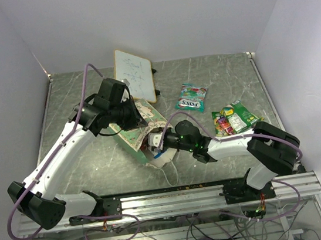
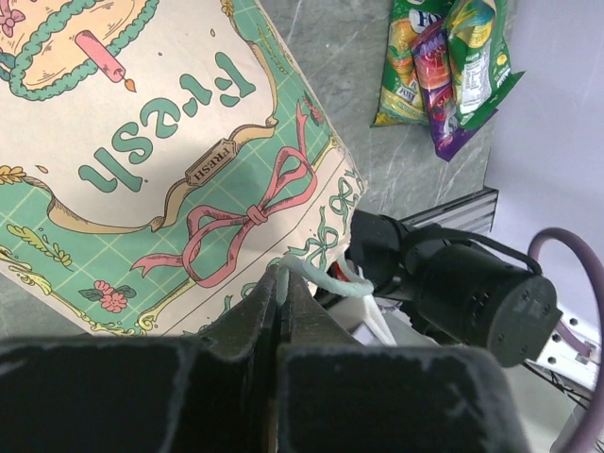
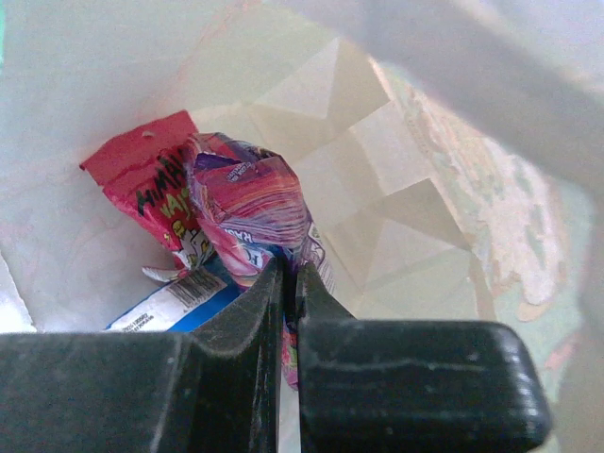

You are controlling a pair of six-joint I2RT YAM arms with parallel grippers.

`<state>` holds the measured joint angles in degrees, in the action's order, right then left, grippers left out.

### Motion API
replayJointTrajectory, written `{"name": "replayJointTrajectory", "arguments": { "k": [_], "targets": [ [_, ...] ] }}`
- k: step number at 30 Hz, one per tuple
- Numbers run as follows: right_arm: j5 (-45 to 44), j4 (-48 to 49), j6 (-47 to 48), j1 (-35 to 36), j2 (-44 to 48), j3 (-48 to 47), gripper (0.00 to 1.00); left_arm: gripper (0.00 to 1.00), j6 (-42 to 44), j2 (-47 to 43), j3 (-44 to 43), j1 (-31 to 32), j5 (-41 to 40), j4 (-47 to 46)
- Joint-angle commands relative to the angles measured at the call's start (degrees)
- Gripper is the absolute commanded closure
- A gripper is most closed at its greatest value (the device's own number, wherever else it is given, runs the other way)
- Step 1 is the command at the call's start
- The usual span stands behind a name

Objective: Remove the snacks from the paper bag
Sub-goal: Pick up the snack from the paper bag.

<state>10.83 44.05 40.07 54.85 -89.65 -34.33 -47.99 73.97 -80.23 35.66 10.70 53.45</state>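
The paper bag (image 1: 133,130) lies on its side in the middle of the table, its mouth toward the right arm. My left gripper (image 2: 281,281) is shut on the bag's pale string handle (image 2: 321,281), at the bag's upper rim. My right gripper (image 3: 291,274) is inside the bag, shut on a pink and purple snack packet (image 3: 247,200). A red packet (image 3: 140,187) and a blue and white packet (image 3: 175,304) lie beside it inside the bag. Outside, a teal packet (image 1: 191,97) and a cluster of green, pink and purple packets (image 1: 233,118) lie on the table to the right.
A white wood-framed board (image 1: 135,74) lies tilted behind the bag at the back of the table. The right arm's black wrist (image 2: 477,294) sits close to the bag's mouth. White walls close in the table on three sides.
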Motion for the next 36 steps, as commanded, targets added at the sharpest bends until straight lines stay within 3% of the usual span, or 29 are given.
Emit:
{"name": "replayJointTrajectory", "arguments": {
  "k": [1,8,14,21,28,36],
  "targets": [
    [-2.8,2.1,-2.3,1.4,4.0,-0.3,1.0,0.93,-0.3,0.5,-1.5,-1.3,2.9,-1.4],
    [-7.1,-4.6,-2.1,3.5,11.3,-1.0,1.0,0.93,0.1,0.8,-3.1,-2.6,3.0,-0.9],
    [-2.4,-21.6,-2.9,4.0,22.7,-2.0,1.0,0.93,-0.5,0.4,-2.1,-3.6,3.4,-2.5],
    [5.0,-46.4,-15.0,5.4,33.7,-8.1,1.0,0.93,-0.9,0.3,0.7,-4.0,4.2,-5.8],
    [-5.6,-61.4,-23.8,7.4,41.9,-17.6,1.0,0.93,1.2,0.5,3.6,-4.3,1.1,-6.6],
    [-22.9,-71.0,-14.4,7.2,38.7,-34.5,1.0,0.93,4.1,3.6,3.3,-5.3,-0.3,-5.2]
  ]
}}
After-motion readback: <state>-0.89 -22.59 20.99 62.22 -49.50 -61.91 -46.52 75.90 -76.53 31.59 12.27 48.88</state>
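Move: The snack is already pinched in the right gripper, inside the bag. The bag's mouth lies roughly 7 cm back and 9 cm to the right, about 5 cm below; the blue-and-white snack is some 6 cm back, 5 cm right and 10 cm lower. On the table, the Fox's packet is about 19 cm ahead and 25 cm right, the snack pile 5 cm ahead and 39 cm right. From the left gripper, the mouth is about 6 cm back, 2 cm right and 17 cm below. Keep the right gripper shut on the snack and draw it out through the bag's mouth: lift about 20 cm in all, first rising, then swinging back and right some 10 cm, then climbing steeply while still going right, the wrist rolling its forward side down some 15 degrees. Let the left gripper keep hold of the bag's handle, easing a couple of centimetres forward and finally down. ##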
